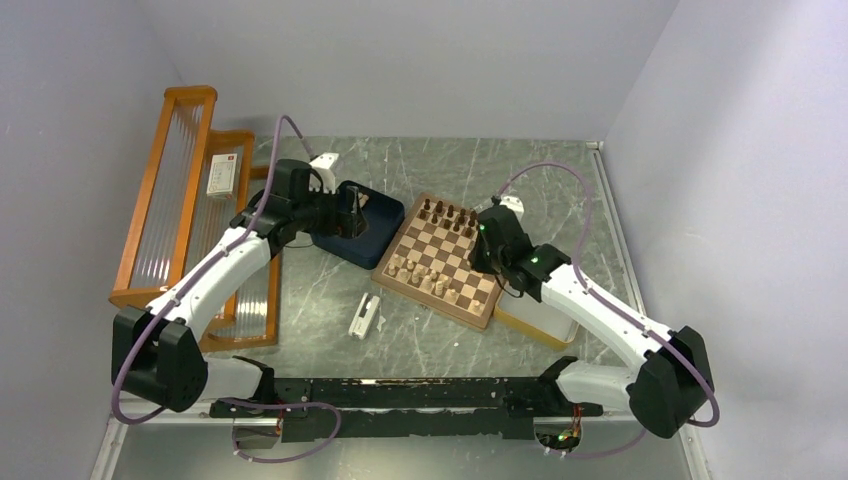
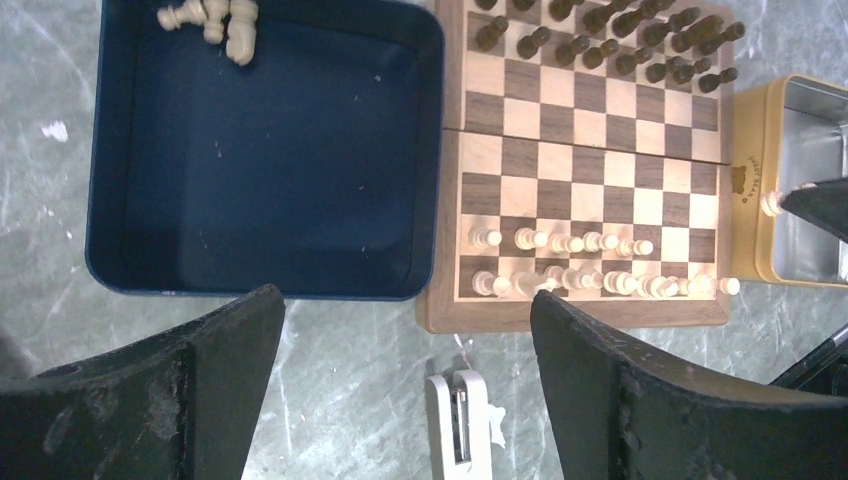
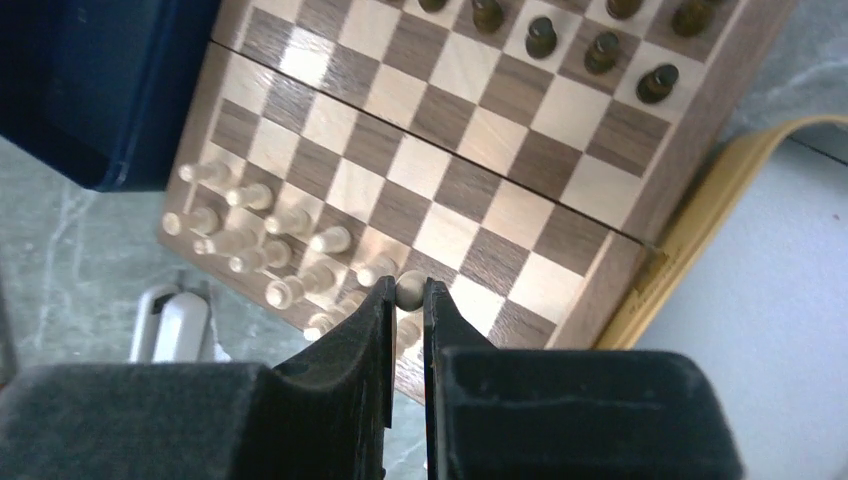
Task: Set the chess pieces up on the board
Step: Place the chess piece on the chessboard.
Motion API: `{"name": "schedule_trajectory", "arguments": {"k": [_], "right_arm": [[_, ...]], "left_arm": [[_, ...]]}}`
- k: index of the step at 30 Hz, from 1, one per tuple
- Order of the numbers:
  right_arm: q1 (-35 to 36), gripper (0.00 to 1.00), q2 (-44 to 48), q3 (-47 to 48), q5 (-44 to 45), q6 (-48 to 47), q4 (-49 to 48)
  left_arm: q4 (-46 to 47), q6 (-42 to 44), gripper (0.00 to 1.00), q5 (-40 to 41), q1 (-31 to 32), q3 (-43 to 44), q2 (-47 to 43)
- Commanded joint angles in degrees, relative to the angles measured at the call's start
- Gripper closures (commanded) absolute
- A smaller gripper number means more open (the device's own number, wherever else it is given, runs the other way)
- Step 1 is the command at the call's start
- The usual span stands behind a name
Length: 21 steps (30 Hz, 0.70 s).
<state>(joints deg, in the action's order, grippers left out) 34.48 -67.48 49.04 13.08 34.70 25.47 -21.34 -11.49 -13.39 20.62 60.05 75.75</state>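
The board [image 1: 440, 262] lies mid-table, with dark chess pieces [image 2: 610, 40] on its far rows and pale chess pieces [image 2: 580, 265] on its near rows. A few pale pieces [image 2: 215, 20] lie in a corner of the dark blue tray [image 2: 260, 160]. My left gripper [image 2: 405, 300] hangs open and empty above the blue tray's near edge. My right gripper [image 3: 407, 290] is shut on a pale round-headed piece [image 3: 410, 288], held over the right end of the pale rows [image 3: 270, 250]. The left wrist view shows that piece [image 2: 770, 203] by the board's right edge.
A yellow-rimmed tin tray [image 2: 760, 180] sits against the board's right side. On the marble table in front of the board lies a white clip-like object [image 1: 364, 316]. Orange wooden racks [image 1: 170, 190] stand along the left wall.
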Motion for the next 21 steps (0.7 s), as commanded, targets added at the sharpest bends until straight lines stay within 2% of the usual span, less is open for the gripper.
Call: {"name": "schedule_trajectory", "arguments": {"k": [1,9,21], "right_arm": [[3.3,0.98,0.6,-1.3,8.5,3.2,6.4],[6.7,0.98,0.9,-4.8,10.3,9.6,9.9],[9.7,0.96,-3.1,-7.2,12.9,14.6,9.7]], "left_arm": [[1.6,-3.3,0.03,-3.1,-2.2,-2.7,-1.6],[2.5,-1.6,0.03,1.1,-2.8,-6.4,-6.4],[2.2,-0.4,0.03,0.4,-2.8,-7.1,-6.8]]}}
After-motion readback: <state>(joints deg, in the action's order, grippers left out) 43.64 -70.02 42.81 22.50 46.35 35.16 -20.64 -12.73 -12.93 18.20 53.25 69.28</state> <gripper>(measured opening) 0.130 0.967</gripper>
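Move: The right hand holds a pale chess piece; the free squares at the board's near right corner lie about 8 cm back, 1 cm to the right and some 11 cm below. The piece on the corner square is 10 cm back and 1 cm right, the closest pale pawn 4 cm back and 7 cm left, the yellow tin's middle 10 cm back and 15 cm right. From the left hand those free squares lie some 15 cm back and 23 cm right. Down and back goes the right hand, about 7 cm lower and 6 cm nearer the base with a slight drift right, the fingers tipping some 10 degrees more downward. It keeps its closed grip on the pale piece, bringing it towards the board's near right corner and slowing its backward travel. The left hand, empty and wide open, eases roughly 3 cm left and back, dipping briefly on the way. ##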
